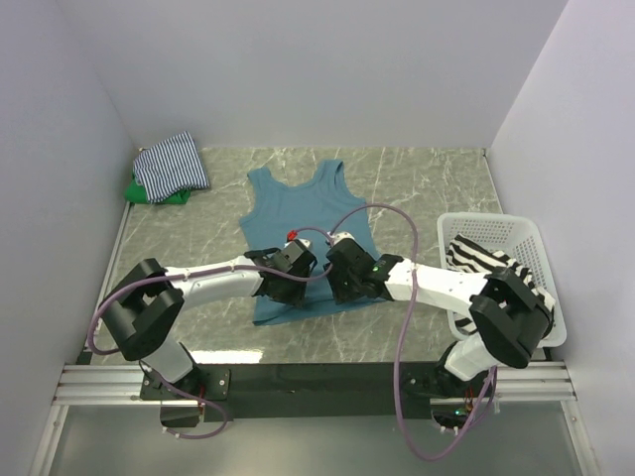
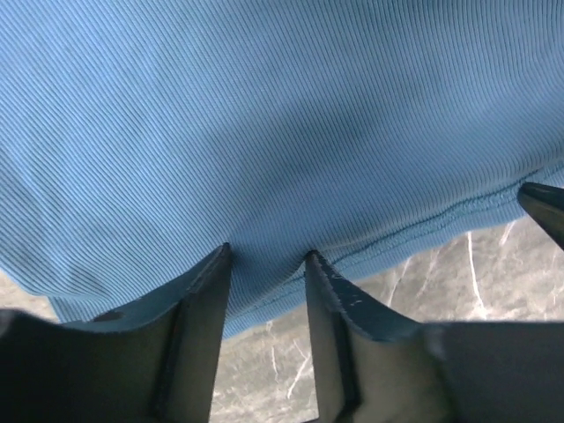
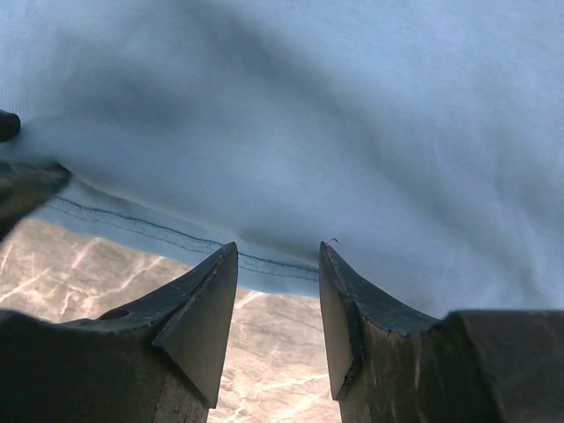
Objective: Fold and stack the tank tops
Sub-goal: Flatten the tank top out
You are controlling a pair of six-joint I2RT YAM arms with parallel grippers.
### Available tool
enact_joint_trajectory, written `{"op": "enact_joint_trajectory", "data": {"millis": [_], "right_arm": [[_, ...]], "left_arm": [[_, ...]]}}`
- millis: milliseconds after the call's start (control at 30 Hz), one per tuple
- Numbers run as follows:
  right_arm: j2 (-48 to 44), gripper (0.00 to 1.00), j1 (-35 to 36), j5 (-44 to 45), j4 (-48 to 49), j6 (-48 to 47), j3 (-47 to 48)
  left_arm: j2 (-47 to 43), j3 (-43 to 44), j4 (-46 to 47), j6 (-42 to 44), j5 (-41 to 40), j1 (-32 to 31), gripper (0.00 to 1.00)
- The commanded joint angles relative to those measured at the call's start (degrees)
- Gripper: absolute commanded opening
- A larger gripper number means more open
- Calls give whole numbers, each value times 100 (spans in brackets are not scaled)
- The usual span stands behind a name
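A plain teal-blue tank top (image 1: 298,210) lies flat in the middle of the table, straps pointing away from the arms. Both grippers hover side by side over its lower part. My left gripper (image 1: 286,288) (image 2: 267,254) is open, its fingertips (image 2: 220,260) resting on the ribbed cloth (image 2: 264,132) just past the hem. Open too, my right gripper (image 1: 345,288) (image 3: 278,247) has its tips at the stitched hem (image 3: 264,260). A navy-white striped tank top (image 1: 171,164) sits folded on a green one (image 1: 149,194) at the back left. Inside the basket is a bold black-white striped top (image 1: 481,260).
A white lattice basket (image 1: 496,224) stands at the right edge of the marbled table (image 1: 417,188). White walls close in the left, back and right sides. Cables loop over both arms above the teal top.
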Motion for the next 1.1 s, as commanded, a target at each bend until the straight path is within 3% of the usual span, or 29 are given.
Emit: {"op": "enact_joint_trajectory", "data": {"millis": [0, 133, 300, 667, 1067], "right_arm": [[-357, 49, 39, 381, 116, 109, -129], [-682, 50, -110, 602, 98, 294, -235], [-1087, 50, -418, 260, 264, 356, -516], [-903, 50, -480, 154, 221, 382, -534], [-832, 51, -462, -136, 414, 215, -771]], "left_arm": [[16, 263, 105, 133, -310, -43, 42], [60, 325, 106, 168, -319, -34, 23], [-27, 360, 114, 230, -144, -34, 1], [-370, 290, 219, 450, 1324, 141, 1], [-204, 97, 193, 502, 1605, 501, 1]]}}
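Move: The left hand is almost on its target: the tank top's front-layer hem is right at its half-open fingertips, about 1 cm below. From there the tank top's bottom-left corner is roughly 9 cm left and 5 cm back. For the right hand the next stretch of hem is about 3 cm to its right, level fore and aft and 1 cm down; the bottom-right corner lies some 10 cm right of the hand and 1 cm farther out. The left fingers close on the front layer at the hem while edging forward, then carry the pinched cloth about 2 cm to the right and up, fingertips tilting rightward some 10 degrees. Meanwhile the right hand, fingers staying half open, hops off along the hem: up and right about 3 cm, slightly forward, then back and down close over the cloth. ##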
